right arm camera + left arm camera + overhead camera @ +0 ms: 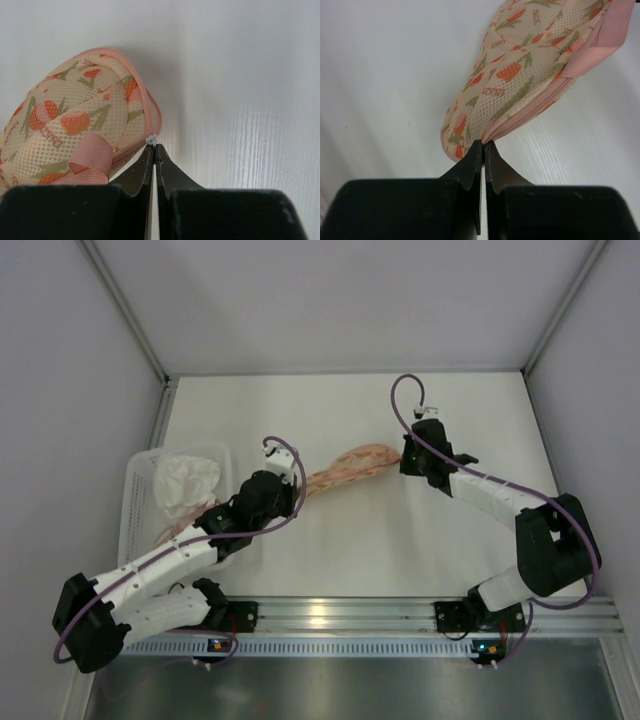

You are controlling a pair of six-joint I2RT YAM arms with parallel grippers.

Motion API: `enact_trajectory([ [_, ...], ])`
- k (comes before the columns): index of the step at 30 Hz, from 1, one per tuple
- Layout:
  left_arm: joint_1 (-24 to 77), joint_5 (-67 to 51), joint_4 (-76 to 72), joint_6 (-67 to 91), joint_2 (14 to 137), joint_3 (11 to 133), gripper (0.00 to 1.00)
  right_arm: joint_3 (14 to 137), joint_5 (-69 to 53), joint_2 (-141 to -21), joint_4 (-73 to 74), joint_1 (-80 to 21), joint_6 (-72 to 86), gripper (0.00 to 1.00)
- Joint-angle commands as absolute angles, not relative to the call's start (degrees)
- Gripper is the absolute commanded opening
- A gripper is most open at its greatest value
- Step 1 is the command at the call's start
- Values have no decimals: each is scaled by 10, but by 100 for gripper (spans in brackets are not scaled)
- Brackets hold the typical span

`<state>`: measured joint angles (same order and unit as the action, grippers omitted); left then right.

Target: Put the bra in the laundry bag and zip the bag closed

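The laundry bag (345, 468) is held stretched above the middle of the table, its floral mesh halves folded together. My left gripper (300, 488) is at its left end. In the left wrist view the left gripper (483, 142) is shut, its tips pinching the pink zip edge of the laundry bag (515, 80). My right gripper (405, 462) is at the other end. In the right wrist view the right gripper (154, 146) is shut on the small white zip pull (152, 138) at the rim of the laundry bag (75, 120). The bra is hidden.
A white plastic basket (135, 500) stands at the left, partly under my left arm, with crumpled white cloth (185, 485) in it. The bag's pink loop strap (90, 157) lies close to my right fingers. Walls enclose the table on three sides.
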<state>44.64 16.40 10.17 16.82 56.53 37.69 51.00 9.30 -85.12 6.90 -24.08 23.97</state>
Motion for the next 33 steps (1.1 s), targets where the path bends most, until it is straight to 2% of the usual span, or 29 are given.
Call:
enact_trajectory([
  [1, 439, 162, 105, 166, 562, 380, 1, 509, 89, -820, 68, -218, 224, 0],
  [2, 439, 152, 105, 167, 562, 388, 8, 507, 77, -815, 67, -218, 224, 0],
  [3, 439, 138, 105, 164, 560, 394, 28, 503, 57, -802, 65, -218, 226, 0],
  [5, 439, 99, 102, 149, 557, 416, 53, 502, 46, -791, 68, -221, 225, 0],
  [6, 439, 82, 103, 141, 556, 424, 71, 503, 44, -782, 69, -224, 221, 0],
  [7, 439, 48, 102, 120, 560, 434, 78, 504, 43, -780, 70, -228, 218, 0],
  [8, 439, 30, 102, 108, 564, 455, 98, 507, 41, -775, 77, -235, 218, 0],
  [13, 448, -32, 86, 50, 638, 523, 98, 502, 18, -764, 76, -248, 238, 0],
  [16, 476, -24, 65, 26, 701, 559, 98, 496, 4, -756, 77, -258, 262, 0],
  [22, 559, 88, 56, 13, 843, 634, 95, 489, 4, -734, 72, -295, 276, 0],
  [26, 596, 119, 6, 10, 876, 623, 95, 484, 5, -720, 79, -298, 280, 0],
  [33, 603, 195, -83, 24, 903, 583, 94, 478, -26, -694, 91, -298, 290, 0],
])
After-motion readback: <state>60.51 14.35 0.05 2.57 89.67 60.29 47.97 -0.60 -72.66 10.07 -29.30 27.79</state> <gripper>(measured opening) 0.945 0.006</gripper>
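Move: Some 18 cm to the right of the left hand, about 9 cm ahead and 7 cm lower, the bag's pink strap loop hangs by the zipped edge. The zip pull, pinched in the right fingers, is about 21 cm right and 11 cm ahead of the left hand, 6 cm lower, with the bag's middle about 11 cm right, 6 cm ahead and 7 cm down. From the right hand the loop is about 3 cm left and 2 cm back, slightly below. Opening wide to let go of the bag's left corner, the left hand arcs up some 6 cm and over to the right, then sinks back to about its starting height, roughly 18 cm nearer the right gripper and turned about 25 degrees clockwise, jaws open around the loop side. The right hand keeps its pinch on the zip pull, drawing it back, up and left about 5 cm each way. ##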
